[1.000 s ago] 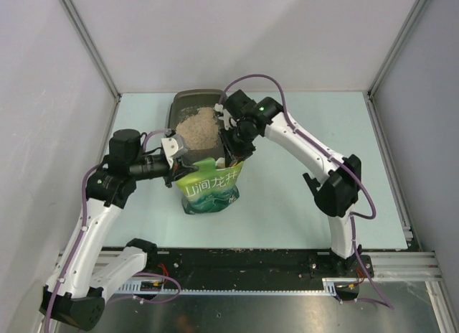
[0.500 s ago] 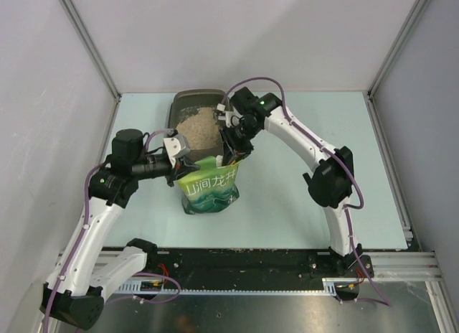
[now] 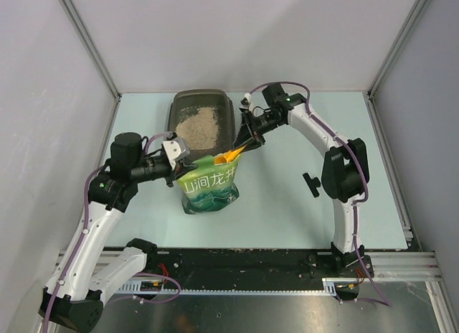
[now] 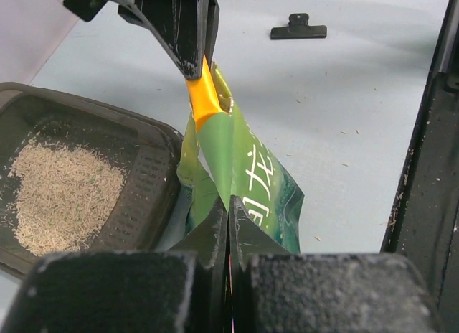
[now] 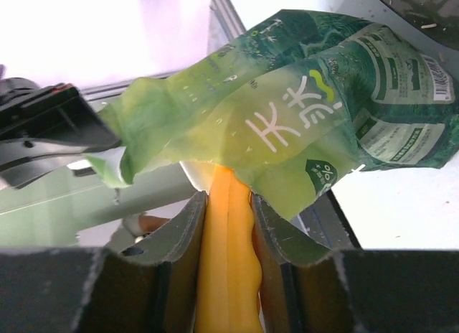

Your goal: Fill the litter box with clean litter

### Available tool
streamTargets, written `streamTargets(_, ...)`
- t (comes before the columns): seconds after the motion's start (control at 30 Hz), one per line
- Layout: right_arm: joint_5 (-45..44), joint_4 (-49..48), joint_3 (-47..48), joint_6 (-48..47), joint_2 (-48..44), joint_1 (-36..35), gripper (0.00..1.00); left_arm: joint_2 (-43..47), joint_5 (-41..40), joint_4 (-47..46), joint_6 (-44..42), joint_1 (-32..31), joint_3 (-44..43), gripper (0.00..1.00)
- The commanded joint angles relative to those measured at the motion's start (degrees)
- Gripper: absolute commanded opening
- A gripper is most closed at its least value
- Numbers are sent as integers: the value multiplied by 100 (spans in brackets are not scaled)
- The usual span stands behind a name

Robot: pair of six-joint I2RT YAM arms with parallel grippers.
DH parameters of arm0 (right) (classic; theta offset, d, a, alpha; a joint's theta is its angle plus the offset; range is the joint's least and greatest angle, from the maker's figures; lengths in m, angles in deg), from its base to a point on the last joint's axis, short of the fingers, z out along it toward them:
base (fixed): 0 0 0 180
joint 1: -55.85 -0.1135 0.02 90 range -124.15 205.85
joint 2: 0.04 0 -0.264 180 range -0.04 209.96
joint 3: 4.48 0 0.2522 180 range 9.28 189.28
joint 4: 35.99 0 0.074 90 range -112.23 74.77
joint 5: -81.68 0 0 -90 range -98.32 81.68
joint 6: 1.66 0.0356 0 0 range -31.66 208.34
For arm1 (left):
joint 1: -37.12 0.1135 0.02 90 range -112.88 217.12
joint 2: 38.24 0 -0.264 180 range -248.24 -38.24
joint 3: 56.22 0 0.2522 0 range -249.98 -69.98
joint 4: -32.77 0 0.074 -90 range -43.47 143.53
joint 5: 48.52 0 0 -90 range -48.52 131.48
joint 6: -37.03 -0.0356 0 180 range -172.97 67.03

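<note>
The dark litter box (image 3: 181,102) lies at the back of the table with a heap of pale clean litter (image 3: 198,124) in it; both also show in the left wrist view, the litter box (image 4: 147,197) and the litter (image 4: 61,197). A green pouch (image 3: 209,188) stands just in front of it. My left gripper (image 3: 185,163) is shut on the pouch's left top edge (image 4: 247,168). My right gripper (image 3: 244,142) is shut on the handle of an orange scoop (image 5: 229,261), and the scoop's head (image 3: 229,156) reaches into the pouch's mouth (image 5: 287,110).
A black binder clip (image 3: 311,182) lies on the table to the right of the pouch, also seen far off as the clip (image 4: 297,28) in the left wrist view. Grey walls close in the table at the left, back and right.
My right gripper has turned beside the litter box, and the orange scoop now points down into the pouch's mouth. The left gripper has kept hold of the pouch.
</note>
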Motion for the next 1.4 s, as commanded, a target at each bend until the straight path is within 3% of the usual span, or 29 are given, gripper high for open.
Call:
streamTargets(0.0,1052,-1056,-292,435,-344,478,0,162,-121,-28,-75,-32,-60,0)
streamTargets(0.27,1616,-1804,-1126,1040,-582,953,0,66,-296,68,-250,-23,-157,0)
streamTargets(0.63,1696,-2385,-1532,1684,-863,1270,0,153,-534,209,-356,-6,-183,0)
streamTargets(1.07,1090,-3317,-1945,2387,-1460,1587,0,153,-560,253,-400,29,-262,0)
streamTargets(1.37,1293,-3589,-2200,2562,-1592,1639,0,57,-587,253,-382,65,-341,0)
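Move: From the right hand, which already grips the scoop by its handle, the bag's mouth with the scoop head in it lies about 8 cm left, 4 cm back and 3 cm lower. The bag's body is roughly 10 cm left, 10 cm back and 12 cm down; the litter box about 14 cm left, 16 cm ahead and 18 cm below. From the left hand, pinching the bag's rim, the mouth is some 6 cm right, 6 cm ahead and 7 cm lower. The right hand draws the scoop handle-first out of the green bag's mouth, going about 7 cm to the right, with most of that early, while rising some 4 cm and edging forward, its grip unchanged; as it goes, the wrist lifts the downward-slanting fingertips nearer level and turns them about 10 degrees clockwise. Meanwhile the left hand keeps the bag's rim pinched in its shut fingers, drifting only a centimetre or two forward and left. ##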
